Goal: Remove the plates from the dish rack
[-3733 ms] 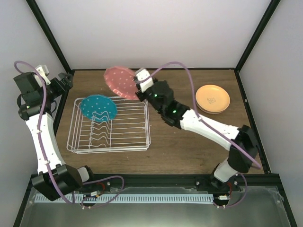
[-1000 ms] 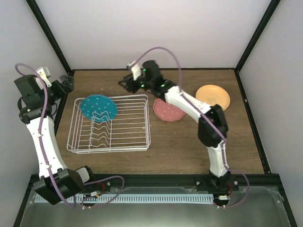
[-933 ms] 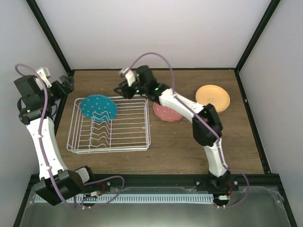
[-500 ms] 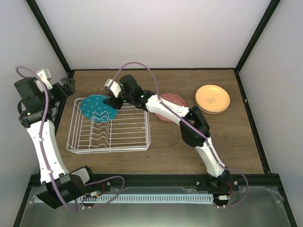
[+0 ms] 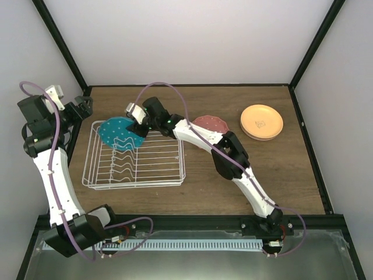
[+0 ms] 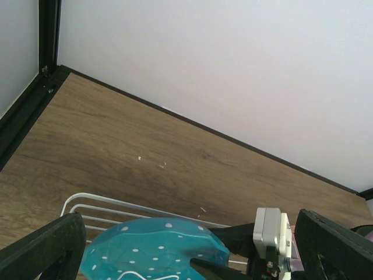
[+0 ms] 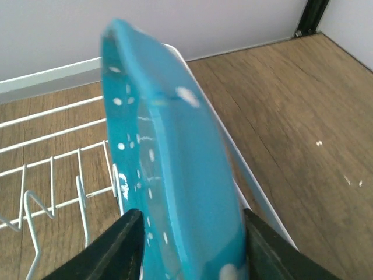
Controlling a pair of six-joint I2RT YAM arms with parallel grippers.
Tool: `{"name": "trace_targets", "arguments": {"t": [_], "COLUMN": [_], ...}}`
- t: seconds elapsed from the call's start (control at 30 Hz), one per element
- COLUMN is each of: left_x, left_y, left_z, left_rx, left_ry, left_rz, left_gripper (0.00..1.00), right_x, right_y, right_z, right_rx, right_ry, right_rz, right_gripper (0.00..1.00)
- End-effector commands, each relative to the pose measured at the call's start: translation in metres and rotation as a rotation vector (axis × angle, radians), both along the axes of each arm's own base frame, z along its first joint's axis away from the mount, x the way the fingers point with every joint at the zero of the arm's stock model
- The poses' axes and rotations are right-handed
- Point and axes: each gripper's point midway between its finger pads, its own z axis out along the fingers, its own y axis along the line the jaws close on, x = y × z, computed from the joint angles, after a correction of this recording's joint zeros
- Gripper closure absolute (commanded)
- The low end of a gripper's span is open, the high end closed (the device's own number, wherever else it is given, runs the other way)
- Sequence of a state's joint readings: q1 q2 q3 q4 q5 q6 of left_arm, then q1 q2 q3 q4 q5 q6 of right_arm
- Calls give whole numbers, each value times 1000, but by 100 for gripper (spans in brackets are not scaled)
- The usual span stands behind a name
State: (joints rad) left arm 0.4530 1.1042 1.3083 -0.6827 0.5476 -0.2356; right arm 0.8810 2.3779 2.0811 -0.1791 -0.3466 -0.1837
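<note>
The white wire dish rack (image 5: pixel 152 175) lies at the left of the table. One teal-blue white-dotted plate (image 5: pixel 118 133) stands upright in its back left corner. My right gripper (image 5: pixel 139 123) reaches across from the right and is closing on that plate's right rim. In the right wrist view the plate (image 7: pixel 175 151) stands edge-on and fills the gap of the right gripper (image 7: pixel 191 219). A salmon-red dotted plate (image 5: pixel 214 123) lies flat on the table, partly behind the right arm. An orange-yellow plate (image 5: pixel 261 121) lies at the back right. My left gripper (image 5: pixel 81 105) hovers open beyond the rack's back left corner.
The rack's wavy dividers (image 5: pixel 125 169) stand bare in front of the teal plate. A black frame post (image 5: pixel 70 55) and the left wall stand close to the left arm. The right arm stretches diagonally over the middle of the table (image 5: pixel 204 175).
The right gripper left the salmon-red plate lying on the table, swung left along the rack's back edge and is now closing round the teal plate's rim. The left arm barely moved.
</note>
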Motion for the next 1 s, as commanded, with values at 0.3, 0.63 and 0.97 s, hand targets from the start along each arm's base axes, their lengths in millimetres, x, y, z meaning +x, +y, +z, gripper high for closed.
{"name": "trace_targets", "arguments": {"t": [0.3,0.63,0.97], "left_x": [1,2,1], "left_y": [-1,0,2], "left_z": [3,5,9], "left_rx": [-11,-25,-13], "left_ry": [-12,-16,-32], "left_rz": [-2,6,18], "left_gripper": [0,0,0], "right_x": [-13,-9,-10], "right_y": [2,-9,-33], "right_z": [80,164,226], "right_rx": [164,280,354], "right_ry": [-219,-408,-504], "right_rz": [-48,-102,-151], "right_gripper": [99,99,99]}}
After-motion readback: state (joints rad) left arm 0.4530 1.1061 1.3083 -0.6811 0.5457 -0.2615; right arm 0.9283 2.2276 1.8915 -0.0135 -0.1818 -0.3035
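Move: Around the right hand's fingertips is the right-hand rim of the blue plate, whose middle lies about 7 cm to the hand's left, 2 cm back and 4 cm below. The dish rack's middle is some 9 cm back, 2 cm to the left and 13 cm below, and the red plate lies on the table some 28 cm to the right, level with the hand and about 14 cm below. From the left hand, the blue plate is roughly 12 cm right, 3 cm ahead and 22 cm below. Closing its half-open fingers, the right hand pinches the blue plate's rim, then eases back about 1 cm. Keeping that grip, it rises out of its place over the dish rack, slowly at first and quicker at the end, some 4 cm in all, while the wrist rolls about 15 degrees so that the hand's forward side comes up. ##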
